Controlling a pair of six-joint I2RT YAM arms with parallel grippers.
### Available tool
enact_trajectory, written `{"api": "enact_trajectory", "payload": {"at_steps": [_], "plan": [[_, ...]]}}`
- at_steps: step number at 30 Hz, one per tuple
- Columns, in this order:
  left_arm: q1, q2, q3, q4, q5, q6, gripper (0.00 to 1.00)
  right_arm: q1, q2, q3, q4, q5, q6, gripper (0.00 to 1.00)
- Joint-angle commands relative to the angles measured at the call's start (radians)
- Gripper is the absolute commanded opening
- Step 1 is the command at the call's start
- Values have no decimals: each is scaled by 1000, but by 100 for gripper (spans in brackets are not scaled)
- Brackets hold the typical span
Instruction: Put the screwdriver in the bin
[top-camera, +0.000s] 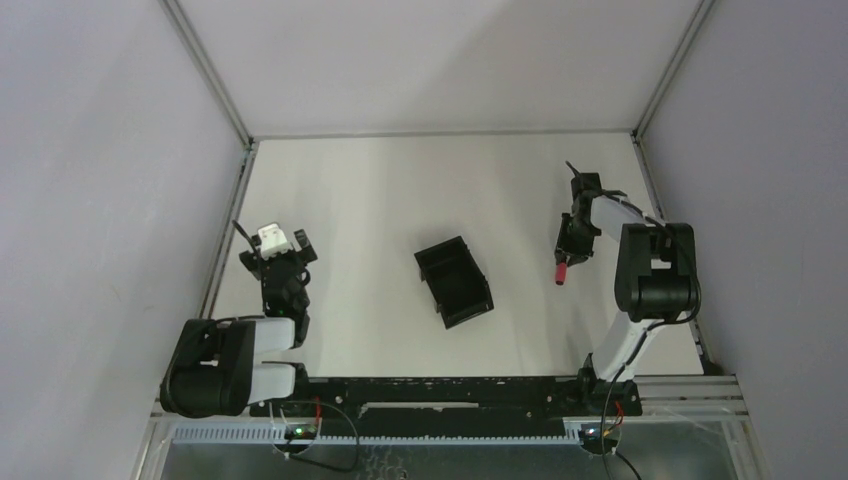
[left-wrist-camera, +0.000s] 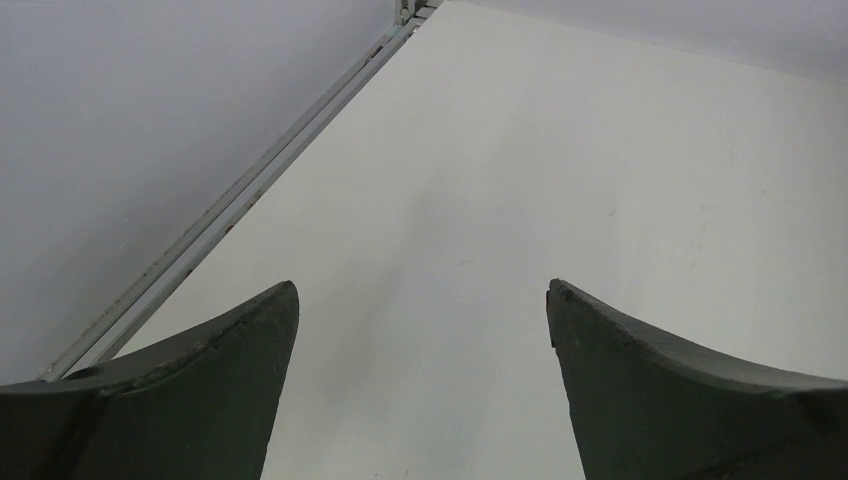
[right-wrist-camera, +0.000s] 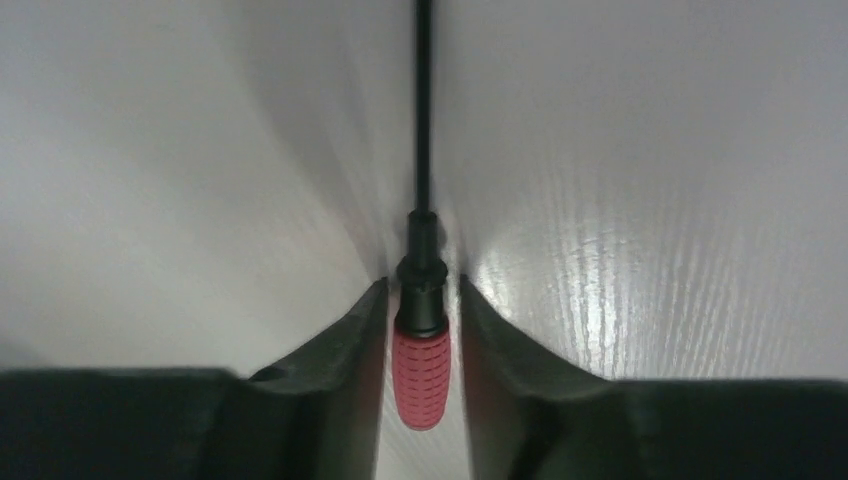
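Note:
The screwdriver (top-camera: 562, 271) lies on the white table at the right, its red handle toward me and its thin dark shaft (right-wrist-camera: 423, 100) pointing away. My right gripper (top-camera: 570, 243) is down over it. In the right wrist view the screwdriver (right-wrist-camera: 421, 370) lies between the jaws of the right gripper (right-wrist-camera: 422, 283), which stand close on either side of the handle with a thin sliver of table showing each side. The black bin (top-camera: 440, 252) sits mid-table, well left of the screwdriver. My left gripper (top-camera: 277, 252) rests at the left, open and holding nothing, as the left wrist view of the gripper (left-wrist-camera: 422, 290) shows.
Grey walls enclose the table on the left, right and back, with a metal rail (left-wrist-camera: 230, 205) along the left edge. Both arm bases stand on the black bar (top-camera: 430, 392) at the near edge.

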Motion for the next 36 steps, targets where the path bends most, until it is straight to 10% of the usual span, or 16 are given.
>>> {"api": "enact_trajectory", "payload": {"at_steps": [1, 3, 14, 24, 36], "plan": [[7, -5, 43, 17, 11, 5, 98, 1, 23, -6, -13, -15, -16, 23], [7, -5, 43, 17, 11, 5, 98, 4, 12, 9, -40, -2, -26, 1], [7, -5, 43, 16, 11, 6, 98, 270, -262, 346, -372, 207, -118, 0], [6, -5, 43, 16, 11, 5, 98, 817, -404, 253, 0, 233, -385, 0], [6, -5, 44, 16, 11, 5, 98, 898, -191, 92, 101, 71, -409, 0]]}}
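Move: The screwdriver lies on the table between my half-closed right fingertips. They straddle its black collar, the red handle is just behind them, and its middle is about 3 cm ahead, 1 cm to the right and level with the pads. The black bin's middle is some 29 cm to my right hand's left, 3 cm back and about 1 cm higher. From my left hand, the screwdriver is roughly 71 cm right, level fore and aft and 10 cm lower. I shut my right fingers on the screwdriver's collar, then swing it up off the table in an arc, rising about 24 cm while sweeping left towards the bin and drifting slightly back. Past the top I sink some 14 cm over the bin, about 26 cm left of the start, with the hand turned nearly 70 degrees counter-clockwise and its grip kept. ##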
